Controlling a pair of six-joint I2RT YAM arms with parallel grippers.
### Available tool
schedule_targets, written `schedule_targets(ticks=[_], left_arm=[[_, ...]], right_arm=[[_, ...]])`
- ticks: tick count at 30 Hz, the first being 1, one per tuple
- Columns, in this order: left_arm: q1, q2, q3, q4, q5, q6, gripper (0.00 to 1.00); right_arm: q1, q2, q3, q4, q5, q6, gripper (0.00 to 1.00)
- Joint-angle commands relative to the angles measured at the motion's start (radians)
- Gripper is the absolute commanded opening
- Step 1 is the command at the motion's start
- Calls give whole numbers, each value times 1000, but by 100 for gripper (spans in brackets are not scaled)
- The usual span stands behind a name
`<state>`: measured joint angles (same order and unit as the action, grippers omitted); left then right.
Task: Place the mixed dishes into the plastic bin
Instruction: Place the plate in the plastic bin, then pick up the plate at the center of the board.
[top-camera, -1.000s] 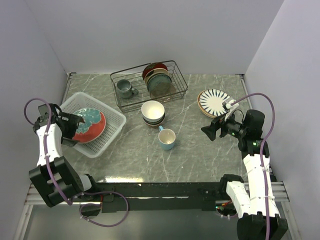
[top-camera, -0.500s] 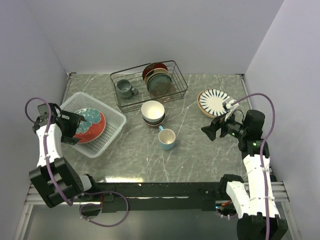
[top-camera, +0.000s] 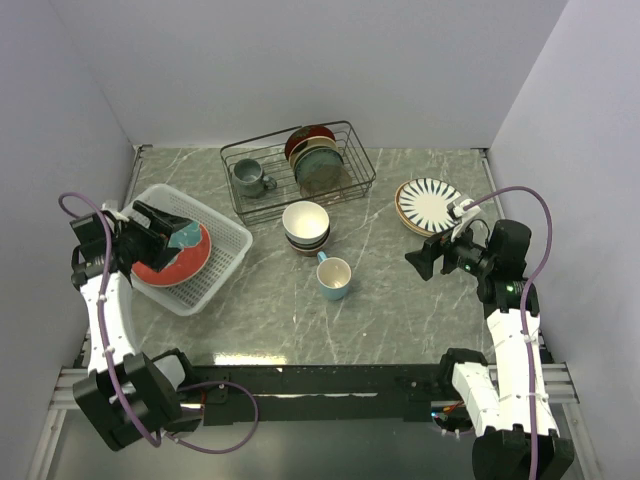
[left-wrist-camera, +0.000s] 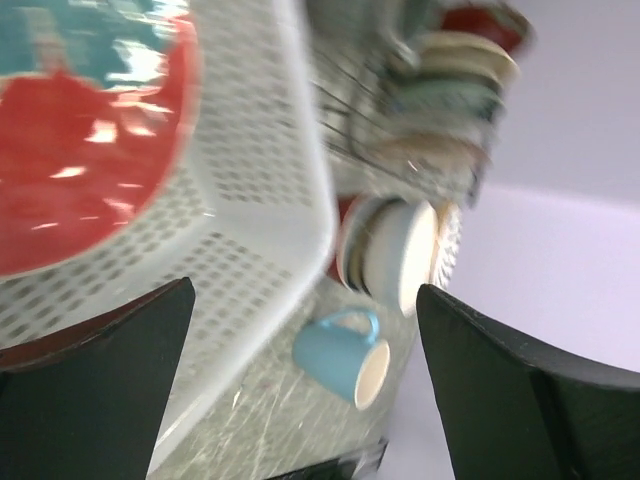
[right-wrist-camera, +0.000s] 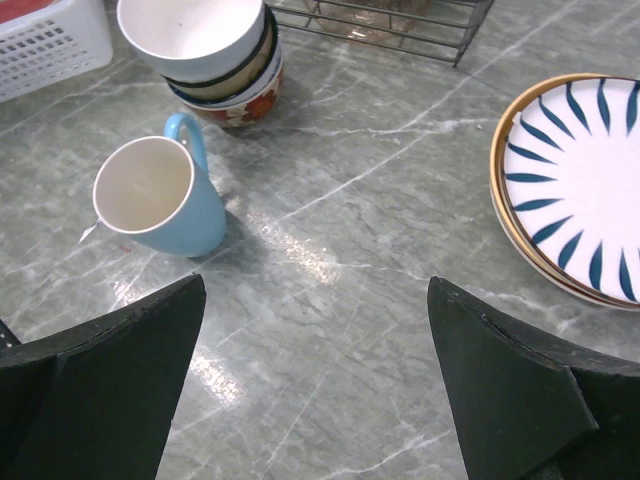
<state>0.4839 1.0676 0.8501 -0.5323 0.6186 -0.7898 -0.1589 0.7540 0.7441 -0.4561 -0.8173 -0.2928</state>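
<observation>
The white plastic bin (top-camera: 228, 243) stands at the left and holds the teal-floral, red-rimmed plate (top-camera: 178, 258). My left gripper (top-camera: 168, 229) hovers open over that plate's far-left part, holding nothing. In the left wrist view the plate (left-wrist-camera: 80, 150) and bin wall (left-wrist-camera: 260, 190) lie above the open left gripper (left-wrist-camera: 305, 400). The stacked bowls (top-camera: 306, 225) and the light blue mug (top-camera: 334, 277) sit mid-table. The striped plate (top-camera: 428, 203) rests on a tan plate at the right. My right gripper (top-camera: 418, 262) stands open and empty over bare table between the mug (right-wrist-camera: 160, 200) and the striped plate (right-wrist-camera: 575, 180).
A black wire rack (top-camera: 300, 165) at the back holds a grey mug (top-camera: 248, 178) and upright plates (top-camera: 315, 155). Grey walls close in on three sides. The bin's corner (right-wrist-camera: 50, 40) and the bowls (right-wrist-camera: 205, 45) show at the top of the right wrist view.
My left gripper has lifted and swung toward the far side over the plate in the bin, still open. The right arm and the dishes have not moved.
</observation>
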Motion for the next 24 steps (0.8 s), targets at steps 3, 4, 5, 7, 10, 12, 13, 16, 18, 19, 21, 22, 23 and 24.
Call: schedule_targets(ticks=[3,4,5,7,10,12,13,16,18,19,21,22,23,24], left_arm=[[-47,-113,-33,219,280,122,99],[-54,-119,-37,239,289,138,99],[-70,-126,-49,252,302,141,99],[-85,-147,-65,285,317,149,99],[-114,-172,-83,305,307,194,99],[-140,-188,-83,281,256,256,99],[-152,-195,-80,272,235,279,99],[-220,-216,-79,249,138,336,99],[-264,-228,-85,243,103,362,99],[-274,-232,-88,239,71,369,99],[-301,-250,-97,229,38,394,99],[-314,-258,-101,226,21,400,99],[-330,-265,-114,226,-12,405,99],[-337,-279,-120,230,-23,403,99]], right_arm=[[-33,-10,-3,50,30,-8,100],[-37,-12,-5,50,33,-9,100],[-44,-9,-5,53,36,-9,100],[-56,-4,-6,51,44,-12,100],[-70,-2,-12,59,60,-19,100],[-77,4,-15,59,64,-22,100],[-83,7,-15,59,64,-25,100],[-91,22,-18,65,70,-31,100],[-97,36,-18,65,84,-35,100],[-99,41,-18,65,89,-42,100],[-99,60,-12,60,98,-49,100],[-99,67,-9,57,101,-60,100],[-102,85,-3,54,102,-66,100],[-99,96,9,45,106,-74,100]])
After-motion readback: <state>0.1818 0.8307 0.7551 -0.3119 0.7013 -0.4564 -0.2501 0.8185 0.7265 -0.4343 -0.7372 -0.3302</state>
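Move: From the right hand, the blue-striped plate on its stack lies about 19 cm ahead, 5 cm right and 18 cm below. The light-blue mug stands some 3 cm ahead and 18 cm left, 15 cm down; the bowl stack about 13 cm ahead and 24 cm left, 14 cm down. The left hand has the striped plate roughly 15 cm ahead and 54 cm right, and the red plate in the bin some 4 cm ahead, 4 cm left, 13 cm below. With nothing held and no new touch, the left hand swings about 9 cm right over the plastic bin, away from the red plate, rising some 5 cm early on and easing slightly back, while tipping up and turning clockwise nearly 30 degrees. The right hand drifts right and a little forward towards the striped plate, sinking late and turning slightly clockwise. Both grippers stay wide open. ##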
